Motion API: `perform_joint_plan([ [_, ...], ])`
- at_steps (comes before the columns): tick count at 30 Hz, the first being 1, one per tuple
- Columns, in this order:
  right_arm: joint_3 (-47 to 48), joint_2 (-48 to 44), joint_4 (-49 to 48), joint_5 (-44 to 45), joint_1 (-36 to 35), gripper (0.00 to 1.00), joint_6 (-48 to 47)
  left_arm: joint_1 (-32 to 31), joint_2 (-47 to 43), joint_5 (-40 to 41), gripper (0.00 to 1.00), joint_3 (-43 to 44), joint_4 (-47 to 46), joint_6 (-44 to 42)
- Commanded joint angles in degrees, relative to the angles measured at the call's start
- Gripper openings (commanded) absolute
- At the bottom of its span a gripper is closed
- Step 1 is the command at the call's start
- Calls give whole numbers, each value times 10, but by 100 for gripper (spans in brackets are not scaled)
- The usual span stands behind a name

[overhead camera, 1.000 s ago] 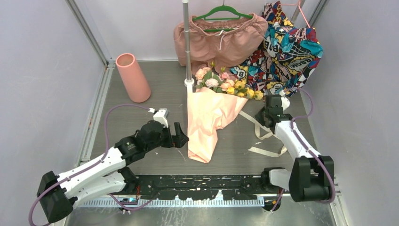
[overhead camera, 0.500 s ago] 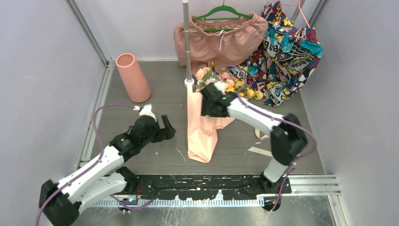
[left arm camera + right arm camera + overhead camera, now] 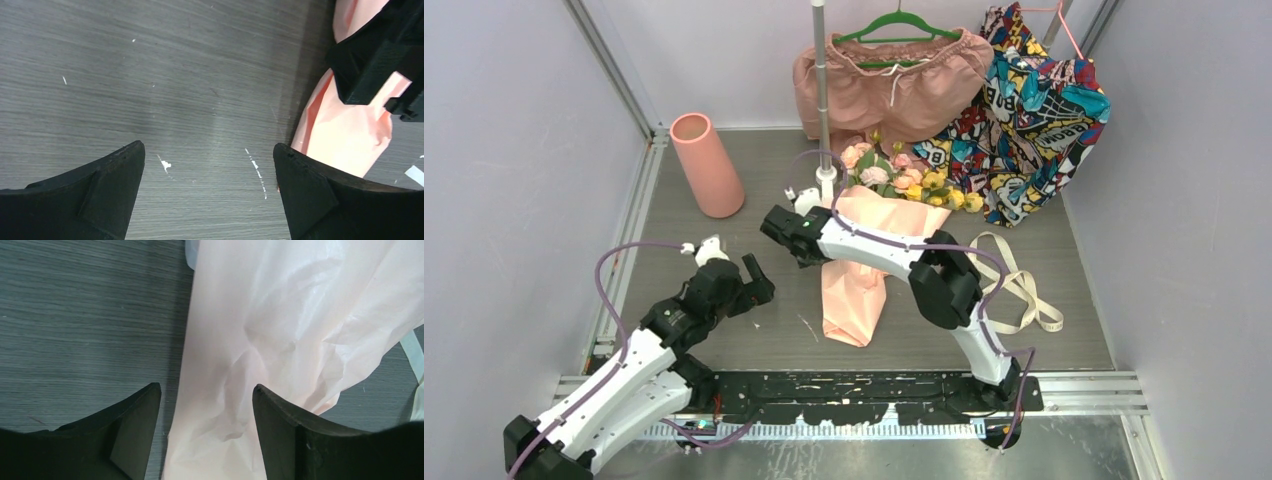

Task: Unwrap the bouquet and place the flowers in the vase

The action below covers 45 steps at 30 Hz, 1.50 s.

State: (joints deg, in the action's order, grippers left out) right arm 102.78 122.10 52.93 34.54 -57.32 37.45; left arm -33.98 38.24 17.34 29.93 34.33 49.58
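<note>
The bouquet lies in the middle of the table, its pale pink paper cone (image 3: 854, 290) loosened and its point toward the near edge. The pink and yellow flowers (image 3: 904, 180) stick out at the far end. The cream ribbon (image 3: 1016, 285) lies loose on the table to the right. The salmon-pink vase (image 3: 707, 165) stands upright at the far left. My right gripper (image 3: 777, 224) has reached across the cone to its left edge; its open jaws (image 3: 206, 395) straddle the crumpled paper (image 3: 280, 315). My left gripper (image 3: 759, 283) is open over bare table (image 3: 209, 150), left of the paper (image 3: 350, 135).
A thin metal pole (image 3: 822, 90) rises just left of the flowers. Pink shorts on a green hanger (image 3: 889, 80) and a colourful printed garment (image 3: 1034, 110) hang at the back. Walls close in on the left and right. The rail holding the arm bases (image 3: 854, 390) runs along the near edge.
My right arm swung from the right side of the table over the bouquet to its left edge, and its jaws opened. The ribbon now lies loose. My left arm drew back leftward.
</note>
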Motion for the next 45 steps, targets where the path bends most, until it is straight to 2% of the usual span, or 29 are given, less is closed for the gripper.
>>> perform_joint_plan([
  [1, 70, 20, 58, 86, -27, 72, 10, 4, 5, -6, 100, -10, -9, 15],
  [5, 94, 46, 82, 99, -31, 71, 12, 5, -14, -11, 100, -18, -7, 16],
  [8, 93, 57, 94, 108, -30, 60, 19, 5, -34, -11, 100, -22, 3, 14],
  [12, 76, 60, 91, 106, -30, 51, 29, 5, -54, -13, 100, -29, 5, 13],
  [14, 71, 57, 90, 103, -30, 40, 36, 5, -57, -15, 100, -30, 4, 12],
  [17, 55, 36, 85, 109, -30, 13, 50, 5, -50, -21, 100, -32, -3, 11],
  [19, 36, 13, 80, 124, -30, 2, 62, 6, -41, -28, 100, -32, -12, 10],
  [34, -164, -215, 64, 182, -31, 1, 143, 5, 23, -92, 100, -46, -108, 12],
  [39, -254, -302, 85, 192, -30, 1, 208, 5, 68, -144, 100, -34, -174, 7],
  [45, -405, -450, 93, 185, -31, 1, 323, -9, 148, -214, 100, 4, -245, 1],
])
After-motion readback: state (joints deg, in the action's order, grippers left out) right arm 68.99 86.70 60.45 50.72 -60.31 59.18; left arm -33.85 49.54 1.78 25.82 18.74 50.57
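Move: The wrapping paper's loose left edge lies between and just below the right hand's open fingers, about 2 cm down and 1 cm back. The flowers at the paper's mouth lie about 12 cm ahead and 15 cm to this hand's right, the pole foot about 8 cm straight ahead, and the removed ribbon some 37 cm right and 7 cm back. From the left hand, the same paper edge lies roughly 7 cm ahead, 13 cm right and 5 cm lower. The right hand hovers briefly at the edge, sinks a centimetre or two and shuts its part-open fingers on the paper, then keeps the pinch while lifting it about 8 cm and drawing it some 15 cm right across the bundle and 7 cm back, the wrist swinging clockwise and the fingertips tipping outward by about 15 degrees. The left hand, wide open and empty, sinks slightly and, late on, slides about 6 cm right towards the lower part of the wrap. ##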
